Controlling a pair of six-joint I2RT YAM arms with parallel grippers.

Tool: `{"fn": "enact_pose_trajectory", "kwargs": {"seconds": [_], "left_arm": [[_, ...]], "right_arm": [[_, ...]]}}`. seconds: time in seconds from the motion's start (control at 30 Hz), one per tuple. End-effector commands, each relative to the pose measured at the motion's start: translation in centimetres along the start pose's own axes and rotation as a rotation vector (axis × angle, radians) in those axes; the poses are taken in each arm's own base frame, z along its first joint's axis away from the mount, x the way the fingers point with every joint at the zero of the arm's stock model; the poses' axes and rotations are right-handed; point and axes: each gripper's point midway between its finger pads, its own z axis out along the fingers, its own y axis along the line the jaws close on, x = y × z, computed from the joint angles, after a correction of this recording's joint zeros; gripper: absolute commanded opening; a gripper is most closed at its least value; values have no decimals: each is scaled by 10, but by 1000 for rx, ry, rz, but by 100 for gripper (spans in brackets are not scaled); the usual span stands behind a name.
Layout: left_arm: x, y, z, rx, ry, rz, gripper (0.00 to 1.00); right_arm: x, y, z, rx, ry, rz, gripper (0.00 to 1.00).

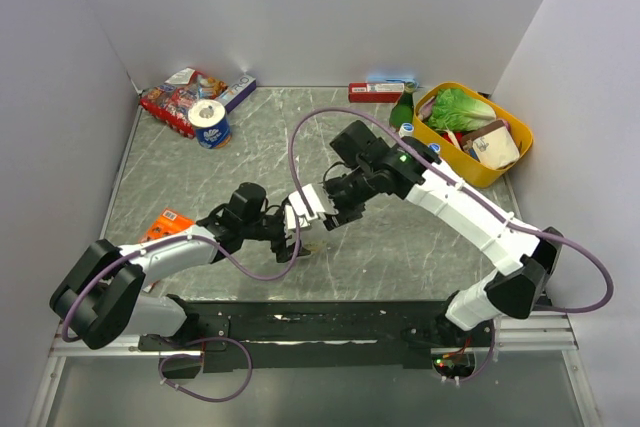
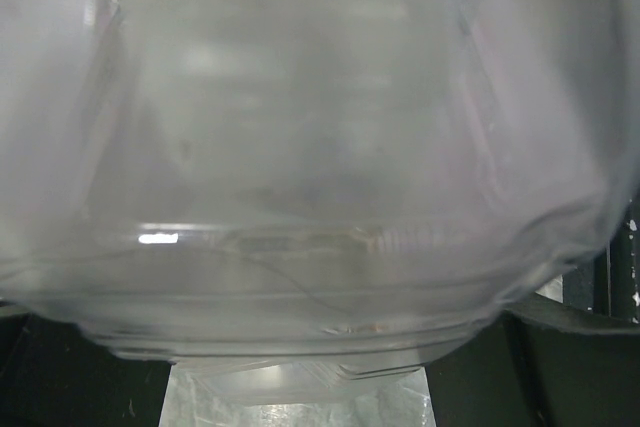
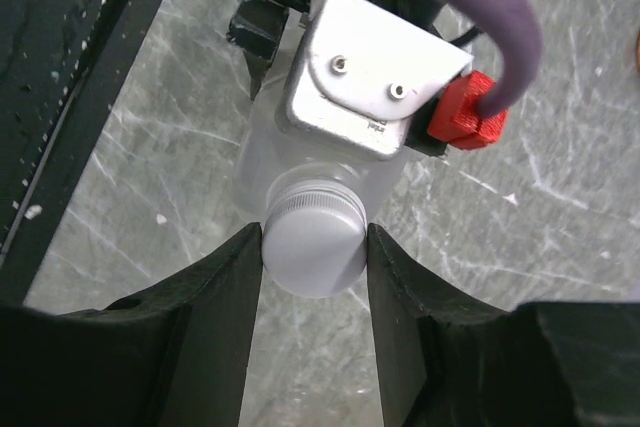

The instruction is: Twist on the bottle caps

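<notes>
A small clear bottle (image 2: 320,147) fills the left wrist view, and my left gripper (image 1: 296,237) is shut on its body, with dark fingers (image 2: 70,377) at the bottom corners. In the right wrist view the plain white cap (image 3: 313,244) sits on that bottle's neck (image 3: 262,162). My right gripper (image 1: 306,215) is shut on the cap, with black fingers (image 3: 215,307) pressing both its sides. The two grippers meet just above the table's middle. Two blue caps with pale centres (image 1: 407,128) (image 1: 435,146) show beside the yellow bin; whatever they sit on is too small to tell.
A yellow bin (image 1: 497,175) with lettuce and packets stands at the back right, with a dark green bottle (image 1: 402,107) next to it. A blue-and-white tape roll (image 1: 210,123) and red snack packs (image 1: 172,102) lie at the back left. An orange packet (image 1: 165,222) lies by the left arm.
</notes>
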Motion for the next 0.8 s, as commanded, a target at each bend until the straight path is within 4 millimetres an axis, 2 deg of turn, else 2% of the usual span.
{"fn": "enact_pose_trajectory", "kwargs": {"seconds": [0.0, 0.2, 0.4, 0.5, 0.63, 0.67, 0.77], "left_arm": [[-49, 23, -5, -97, -159, 75, 1], [-61, 47, -9, -233, -176, 7, 1], [-57, 67, -11, -345, -158, -54, 1], [-53, 71, -11, -369, -150, -87, 1], [-48, 75, -12, -400, -140, -91, 1], [-46, 74, -11, -395, -134, -91, 1], [-40, 69, -9, -371, -116, -91, 1]], "right_arm": [[1, -8, 3, 20, -10, 152, 43], [10, -17, 11, 52, 36, 398, 40], [14, -25, 19, 76, 86, 632, 37], [13, -24, 22, 70, 88, 709, 37], [14, -25, 22, 67, 96, 722, 37], [14, -25, 22, 68, 99, 722, 38], [14, -32, 16, 99, 107, 696, 54]]}}
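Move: The cap already sits on the bottle's neck, between the right fingertips, so it lies right at the right hand point. The bottle body is about 8 cm below the cap and roughly 4 cm to the left, leaning a little towards the right hand. The left fingers are already around the body; from that hand the cap lies about 11 cm up and some 4 cm to the right, roughly level forward. The cap stays pinched in the right fingers and is twisted clockwise on the neck some 35 degrees, the wrist tipping as it turns, while the right hand goes about 5 cm forward. The left hand keeps its grip on the bottle, carrying it nearly 4 cm forward and slightly left, and turns it counter-clockwise, against the cap. ##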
